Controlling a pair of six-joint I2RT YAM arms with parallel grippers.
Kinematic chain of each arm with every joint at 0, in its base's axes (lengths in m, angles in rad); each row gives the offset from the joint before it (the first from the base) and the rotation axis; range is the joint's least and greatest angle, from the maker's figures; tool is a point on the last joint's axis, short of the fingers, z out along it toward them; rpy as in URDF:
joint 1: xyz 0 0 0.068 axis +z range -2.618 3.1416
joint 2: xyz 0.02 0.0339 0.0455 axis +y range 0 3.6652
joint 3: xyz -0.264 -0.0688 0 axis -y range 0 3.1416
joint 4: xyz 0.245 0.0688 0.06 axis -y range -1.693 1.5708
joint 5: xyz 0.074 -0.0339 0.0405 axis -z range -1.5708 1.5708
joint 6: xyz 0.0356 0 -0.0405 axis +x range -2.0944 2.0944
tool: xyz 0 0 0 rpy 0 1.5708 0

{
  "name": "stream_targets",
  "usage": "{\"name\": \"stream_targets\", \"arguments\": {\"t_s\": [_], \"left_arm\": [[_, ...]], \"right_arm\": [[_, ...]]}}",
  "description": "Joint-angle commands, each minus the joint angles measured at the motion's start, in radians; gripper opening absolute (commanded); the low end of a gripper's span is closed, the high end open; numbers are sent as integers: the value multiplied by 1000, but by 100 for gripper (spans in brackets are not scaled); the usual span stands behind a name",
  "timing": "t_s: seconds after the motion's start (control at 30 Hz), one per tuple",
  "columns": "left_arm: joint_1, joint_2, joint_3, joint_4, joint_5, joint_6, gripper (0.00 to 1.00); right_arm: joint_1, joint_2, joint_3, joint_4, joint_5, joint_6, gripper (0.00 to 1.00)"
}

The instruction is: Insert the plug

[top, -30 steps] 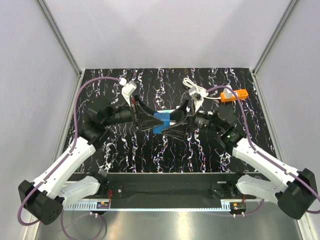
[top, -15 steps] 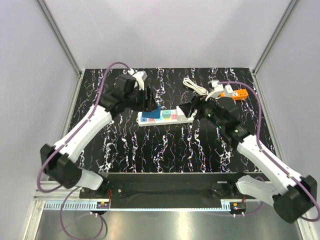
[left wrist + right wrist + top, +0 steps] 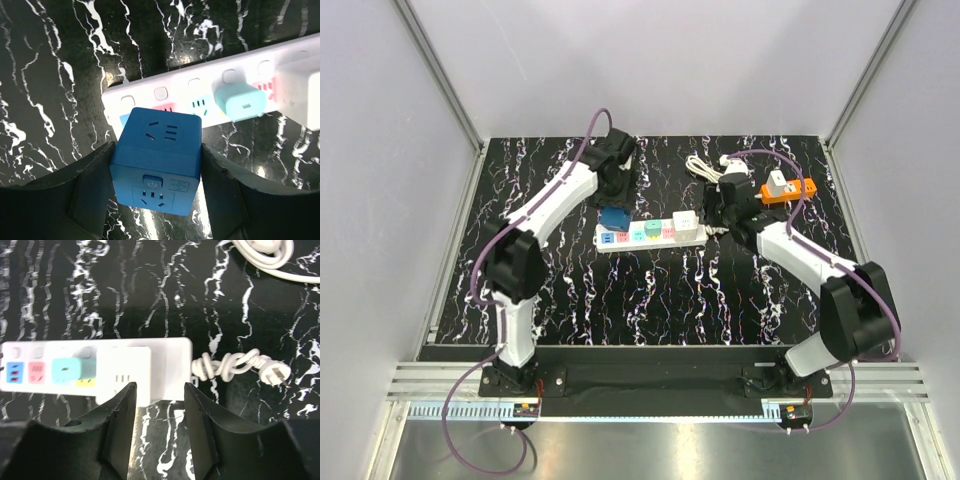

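Note:
The plug is a blue cube adapter point(image 3: 157, 155) with sockets on its faces. My left gripper point(image 3: 157, 147) is shut on it, a finger pressed on each side. It hangs over the left end of the white power strip point(image 3: 175, 85), seen in the top view as blue cube point(image 3: 614, 218) above the strip point(image 3: 650, 236). A teal plug point(image 3: 239, 100) and a white adapter point(image 3: 122, 372) sit in the strip. My right gripper point(image 3: 160, 387) stands at the strip's right end point(image 3: 170, 357), its jaws narrow but apart, with bare table between them.
The strip's own bundled white cord and plug point(image 3: 235, 365) lie just right of it. A coiled white cable point(image 3: 705, 168) and an orange power strip point(image 3: 790, 190) carrying a white plug sit at the back right. Grey walls enclose the black marbled table.
My left arm has carried the blue cube from the table's middle to the strip's left end. My right gripper has moved to the strip's right end and its jaws have narrowed.

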Motion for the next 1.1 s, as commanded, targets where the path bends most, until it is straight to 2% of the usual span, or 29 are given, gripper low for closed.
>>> {"name": "stream_targets", "arguments": {"t_s": [0.0,0.17,0.23,0.4,0.63,0.93,1.07], "left_arm": [[12,64,114,-106,10,-4,0],[33,222,307,-288,25,-50,0],[56,227,317,-298,77,-75,0],[65,223,332,-287,45,-121,0],[68,240,289,-255,140,-171,0],[52,230,232,-238,116,-199,0],[47,216,147,-195,119,-222,0]], "right_arm": [[-9,57,64,9,59,-15,49],[-17,122,81,-6,96,-35,49],[-17,134,81,-6,93,-32,49],[-17,160,73,-6,83,-24,50],[-22,130,41,4,79,-22,51],[-23,24,-5,20,85,-21,53],[-26,-1,-22,27,86,-22,53]]}}
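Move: My left hand already holds the blue cube plug. The strip's first pink socket is about 11 cm below and 1 cm to my right; the blue socket is 2 cm to my left, the green plug 8 cm to my right, all roughly level fore and aft. From my open right hand, the strip's right end lies 11 cm below and 1 cm left, the white cube 6 cm left, and the coiled cord some 3 cm right and 1 cm farther out. Keeping my grip on the blue cube, I lower my left hand about 6 cm towards the strip's left-end sockets, pausing partway for a short swing left and back, while tipping it steeper and turning it some 10 degrees counter-clockwise to square up with the strip. My right hand, still half open, sinks about 5 cm beside the strip's right end, waits, then rises halfway, easing slightly right. ##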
